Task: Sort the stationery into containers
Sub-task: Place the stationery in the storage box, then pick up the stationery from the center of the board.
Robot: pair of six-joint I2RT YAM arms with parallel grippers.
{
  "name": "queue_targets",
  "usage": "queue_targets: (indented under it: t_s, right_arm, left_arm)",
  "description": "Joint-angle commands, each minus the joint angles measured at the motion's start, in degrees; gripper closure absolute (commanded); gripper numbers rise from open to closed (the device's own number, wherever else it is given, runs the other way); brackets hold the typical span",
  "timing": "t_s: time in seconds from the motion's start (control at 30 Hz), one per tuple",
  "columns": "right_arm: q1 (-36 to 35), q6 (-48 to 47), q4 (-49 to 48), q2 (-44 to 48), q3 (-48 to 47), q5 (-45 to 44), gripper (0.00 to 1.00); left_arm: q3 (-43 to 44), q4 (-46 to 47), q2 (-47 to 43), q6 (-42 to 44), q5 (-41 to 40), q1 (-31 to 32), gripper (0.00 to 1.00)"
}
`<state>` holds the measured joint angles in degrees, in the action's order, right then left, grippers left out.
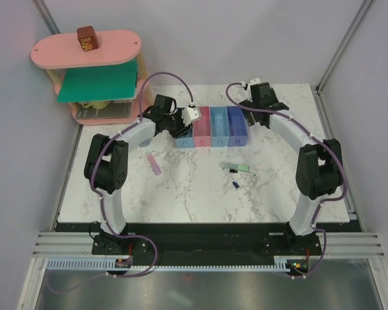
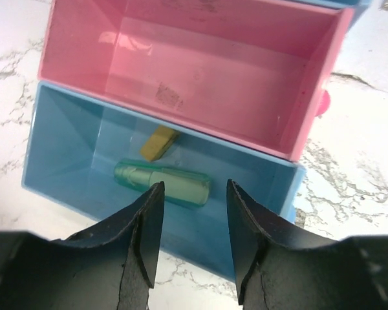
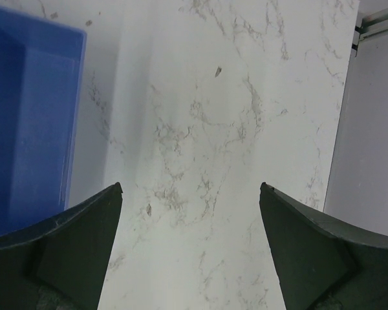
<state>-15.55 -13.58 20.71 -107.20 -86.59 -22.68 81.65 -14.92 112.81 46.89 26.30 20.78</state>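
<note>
The containers (image 1: 212,127) are a row of four joined bins at the middle back of the table. My left gripper (image 1: 180,126) hovers over the leftmost light blue bin (image 2: 71,161), open (image 2: 194,194) with nothing between its fingers. In that bin lie a mint green bar (image 2: 165,184) and a tiny tan piece (image 2: 158,143). The pink bin (image 2: 194,71) beside it is bare inside. My right gripper (image 1: 256,105) is wide open (image 3: 191,190) above bare table, just right of the dark blue bin (image 3: 26,116). A lilac-pink bar (image 1: 154,164), a mint green bar (image 1: 244,169) with a pen (image 1: 227,165), and a small dark pen (image 1: 235,184) lie loose.
A big pink oval shelf (image 1: 84,48) with a green panel (image 1: 97,84) stands at the back left, a brown block (image 1: 87,39) on top. Grey walls close the table's sides; the right wall edge (image 3: 368,129) is near my right gripper.
</note>
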Motion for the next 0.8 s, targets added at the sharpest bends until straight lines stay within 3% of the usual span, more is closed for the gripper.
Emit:
queue_targets:
  t_s: [0.0, 0.17, 0.37, 0.5, 0.57, 0.67, 0.7, 0.77]
  right_arm:
    - [-0.01, -5.91, 4.94, 7.34, 4.22, 5.08, 0.06]
    - [-0.09, -11.37, 11.18, 15.17, 9.32, 9.4, 0.05]
    - [-0.09, -13.84, 14.44, 24.04, 15.3, 11.41, 0.03]
    - [-0.09, -13.58, 17.78, 26.86, 16.01, 13.53, 0.02]
    - [-0.09, -13.4, 18.31, 27.65, 16.27, 13.62, 0.02]
    - [-0.09, -13.31, 18.93, 29.06, 16.54, 13.71, 0.02]
    - [-0.09, -13.31, 19.28, 29.58, 16.45, 13.89, 0.02]
    - [-0.18, -13.14, 19.54, 29.94, 17.06, 13.89, 0.02]
  left_arm:
    - [4.65, 0.95, -3.56, -5.05, -5.72, -0.03, 0.49]
    - [6.59, -3.0, -9.35, -8.74, -11.0, -0.03, 0.48]
    - [-1.65, -6.0, -16.83, -10.24, -20.05, -2.31, 0.43]
    - [-5.7, -8.1, -18.42, -12.26, -23.49, -5.99, 0.34]
    - [-6.06, -9.51, -17.81, -14.8, -23.75, -7.41, 0.18]
    - [-5.8, -10.05, -16.23, -17.18, -24.9, -9.52, 0.17]
    - [-5.54, -10.13, -15.79, -17.53, -24.99, -10.57, 0.01]
    - [-5.18, -9.87, -14.12, -18.76, -25.77, -11.45, 0.0]
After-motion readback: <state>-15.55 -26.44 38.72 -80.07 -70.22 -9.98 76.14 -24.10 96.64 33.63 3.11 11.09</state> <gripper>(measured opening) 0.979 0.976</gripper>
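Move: Over the near-left part of the storage box, the left hand has the clear cup of clips some 15 cm to its left, about level fore and aft and 3 cm lower; the pink marker lies 9 cm left and 10 cm back, the box's middle 8 cm ahead and 11 cm right. From the right hand, the green marker is roughly 10 cm back, 12 cm left, 12 cm below, the box's middle 7 cm ahead and 18 cm left. Lifting clear of the box, the left hand arcs about 15 cm left to above the cup, climbing some 11 cm and then sinking 5 cm, turning counter-clockwise about 35 degrees while its half-open fingers spread fully. Meanwhile the right hand, still open and empty, backs off from the box's right end and rises slightly, turning counter-clockwise. ##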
